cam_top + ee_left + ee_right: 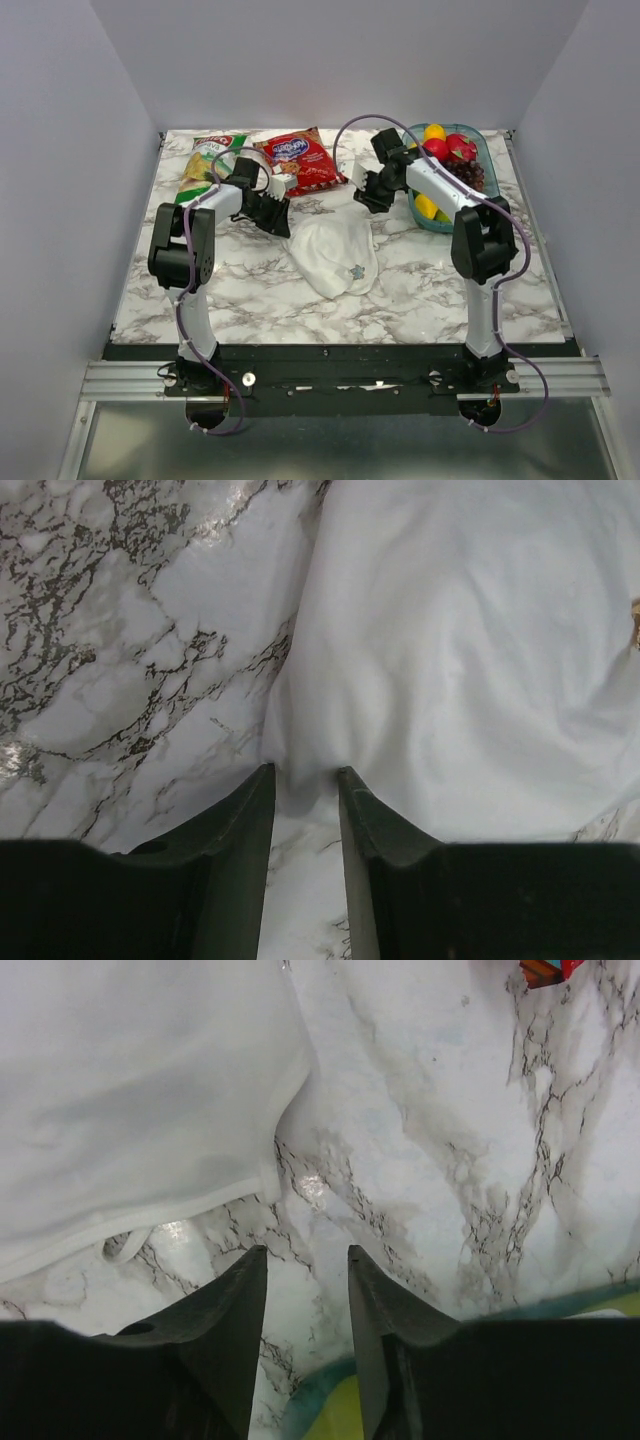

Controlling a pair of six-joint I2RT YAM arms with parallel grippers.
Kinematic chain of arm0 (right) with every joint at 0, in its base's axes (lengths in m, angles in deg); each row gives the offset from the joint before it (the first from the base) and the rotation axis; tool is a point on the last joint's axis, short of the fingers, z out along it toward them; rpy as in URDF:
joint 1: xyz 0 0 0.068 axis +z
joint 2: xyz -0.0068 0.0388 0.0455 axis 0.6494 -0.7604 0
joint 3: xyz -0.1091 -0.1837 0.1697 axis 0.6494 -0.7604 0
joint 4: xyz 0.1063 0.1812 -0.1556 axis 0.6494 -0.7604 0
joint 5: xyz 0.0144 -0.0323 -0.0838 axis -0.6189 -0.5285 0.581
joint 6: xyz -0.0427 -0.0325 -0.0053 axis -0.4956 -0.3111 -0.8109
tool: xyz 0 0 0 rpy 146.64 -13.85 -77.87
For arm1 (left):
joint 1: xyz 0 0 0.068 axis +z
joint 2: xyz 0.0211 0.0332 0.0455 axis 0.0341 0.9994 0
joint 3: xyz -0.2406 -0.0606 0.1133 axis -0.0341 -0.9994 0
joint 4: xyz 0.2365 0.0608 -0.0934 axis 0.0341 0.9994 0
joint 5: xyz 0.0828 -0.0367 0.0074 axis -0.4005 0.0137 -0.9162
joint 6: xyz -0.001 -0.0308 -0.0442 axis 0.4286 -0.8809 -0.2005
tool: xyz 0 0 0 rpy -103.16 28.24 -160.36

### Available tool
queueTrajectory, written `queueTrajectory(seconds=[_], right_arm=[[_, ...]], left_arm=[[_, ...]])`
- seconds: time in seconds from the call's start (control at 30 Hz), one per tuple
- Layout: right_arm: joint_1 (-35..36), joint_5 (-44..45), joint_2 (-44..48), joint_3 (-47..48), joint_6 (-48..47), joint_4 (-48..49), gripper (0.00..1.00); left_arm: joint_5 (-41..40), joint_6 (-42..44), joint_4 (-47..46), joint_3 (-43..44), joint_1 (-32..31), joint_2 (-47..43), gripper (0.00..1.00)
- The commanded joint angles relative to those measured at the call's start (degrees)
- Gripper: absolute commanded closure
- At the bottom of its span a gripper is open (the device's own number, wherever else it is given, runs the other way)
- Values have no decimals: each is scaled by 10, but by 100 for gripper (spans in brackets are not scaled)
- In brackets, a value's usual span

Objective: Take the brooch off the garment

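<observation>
A white garment (330, 255) lies crumpled in the middle of the marble table. The brooch (356, 271), a tiny bluish-grey star, is pinned near its front right edge. My left gripper (283, 224) sits at the garment's upper left edge. In the left wrist view this gripper (305, 772) is open, and a fold of the garment (460, 660) reaches in between its fingertips. My right gripper (362, 200) is above the garment's top right corner. It (305, 1250) stands open over bare marble, with the garment (130, 1090) to its upper left. The brooch's edge just shows at the right border of the left wrist view.
A teal bowl (476, 147) of fruit stands at the back right beside the right arm; its rim (320, 1400) shows under the right fingers. A red snack bag (300, 160) and a green bag (205, 165) lie at the back left.
</observation>
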Motion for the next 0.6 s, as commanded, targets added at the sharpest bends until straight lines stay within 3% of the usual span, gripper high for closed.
queueTrajectory(seconds=[0.0, 0.27, 0.37, 0.57], right_arm=[[1, -39, -51, 42, 2, -23, 53], [10, -65, -106, 99, -23, -86, 54], [16, -66, -115, 100, -31, -95, 54], [24, -52, -134, 109, -24, -100, 61]], left_arm=[[18, 8, 25, 8, 2, 13, 68], [23, 5, 32, 6, 2, 12, 94], [25, 5, 35, 11, 2, 10, 99], [33, 1, 37, 20, 2, 8, 100]])
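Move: The left hand's open fingers straddle the garment's far left corner, about 1 cm back and 1 cm down; the brooch lies some 7 cm back and 15 cm right, and the red bag's middle 16 cm ahead, 4 cm right. From the right hand, the garment's far right corner is about 2 cm back, 3 cm left and 6 cm down, the brooch 12 cm back and 4 cm left, the fruit basket's middle 6 cm ahead, 16 cm right. Left fingers close, pinching the garment's far left corner, while the open right hand sinks about 5 cm, drifting left. ##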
